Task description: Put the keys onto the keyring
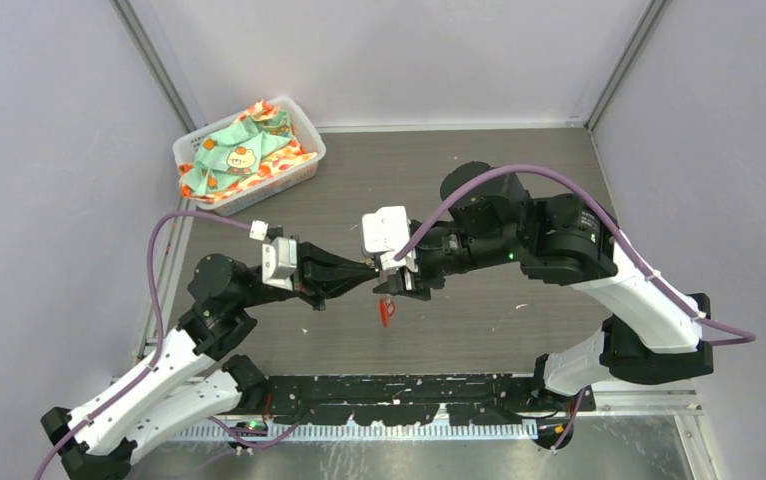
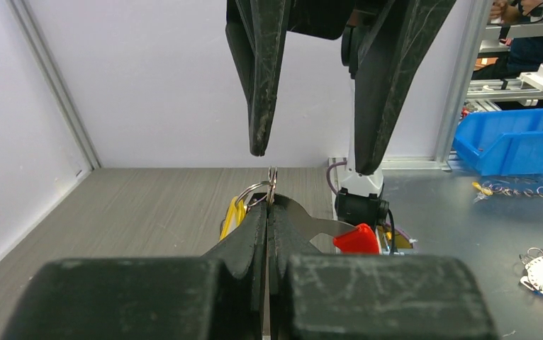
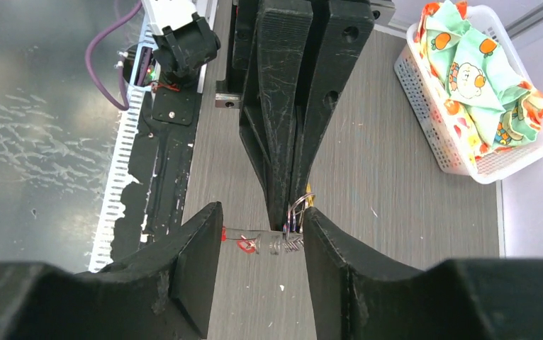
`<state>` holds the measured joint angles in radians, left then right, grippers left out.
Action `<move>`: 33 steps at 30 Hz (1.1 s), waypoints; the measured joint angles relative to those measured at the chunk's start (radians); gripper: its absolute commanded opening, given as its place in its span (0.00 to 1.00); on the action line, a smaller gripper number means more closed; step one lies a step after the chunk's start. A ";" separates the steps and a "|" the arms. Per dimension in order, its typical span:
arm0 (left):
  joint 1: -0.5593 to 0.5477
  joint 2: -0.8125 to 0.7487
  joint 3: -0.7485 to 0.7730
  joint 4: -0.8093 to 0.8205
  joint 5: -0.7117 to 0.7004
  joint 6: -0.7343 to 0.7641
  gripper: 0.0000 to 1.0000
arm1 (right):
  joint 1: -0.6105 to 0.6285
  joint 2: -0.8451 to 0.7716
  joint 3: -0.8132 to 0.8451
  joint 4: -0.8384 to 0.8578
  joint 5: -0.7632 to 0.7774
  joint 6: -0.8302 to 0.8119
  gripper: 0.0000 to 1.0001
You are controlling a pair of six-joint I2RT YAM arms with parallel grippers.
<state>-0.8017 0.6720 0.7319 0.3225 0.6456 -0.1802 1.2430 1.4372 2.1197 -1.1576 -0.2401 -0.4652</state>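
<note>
My left gripper is shut on the keyring, a thin silver wire ring that stands up edge-on just past its fingertips. A yellow-headed key hangs to the left of the pinched jaws. A silver key with a red head sticks out to their right. Seen from above, the red key dangles below the point where both grippers meet over the table's middle. My right gripper is open, its fingertips hanging just above the ring without touching it. In the right wrist view the keyring and red key lie beyond the jaw gap.
A white basket with a patterned cloth stands at the back left of the table. A blue bin and loose metal rings lie on the metal bench beyond the table. A black rail runs along the near edge.
</note>
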 measured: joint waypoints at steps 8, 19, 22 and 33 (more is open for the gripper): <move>0.003 -0.006 0.001 0.000 0.007 -0.004 0.00 | 0.000 -0.002 -0.011 0.008 -0.008 -0.041 0.43; 0.003 -0.018 0.007 -0.003 0.032 -0.004 0.00 | -0.016 -0.007 -0.043 0.028 -0.001 -0.056 0.41; 0.003 -0.018 0.014 -0.004 0.037 -0.004 0.00 | -0.021 -0.012 -0.050 0.027 -0.001 -0.056 0.32; 0.003 -0.018 0.018 -0.005 0.048 -0.004 0.00 | -0.028 -0.015 -0.050 0.027 -0.014 -0.055 0.20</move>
<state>-0.7982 0.6544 0.7494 0.3176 0.6933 -0.1841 1.2152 1.4220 2.0701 -1.1301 -0.2539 -0.5205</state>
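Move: The keyring's ring, pinched in the left fingertips, lies about 2 cm ahead of the right hand, 1 cm left and some 2 cm below it. From the left hand point the ring stands roughly 1 cm right and 1 cm up, and the right fingertips' gap is 2 cm back, 2 cm right, 3 cm up. The yellow key tag hangs 2 cm farther out and 2 cm lower than the ring; the red handle hangs 7 cm back and 4 cm below the ring. Still pinching the ring, the shut left fingers carry it back about 1 cm and up nearly as far, towards the right fingertips. The right hand eases forward 1 cm and slightly down to meet it, then holds its place while its half-open fingers narrow around the upstanding ring to a small gap; firm contact with the ring can't be seen. ##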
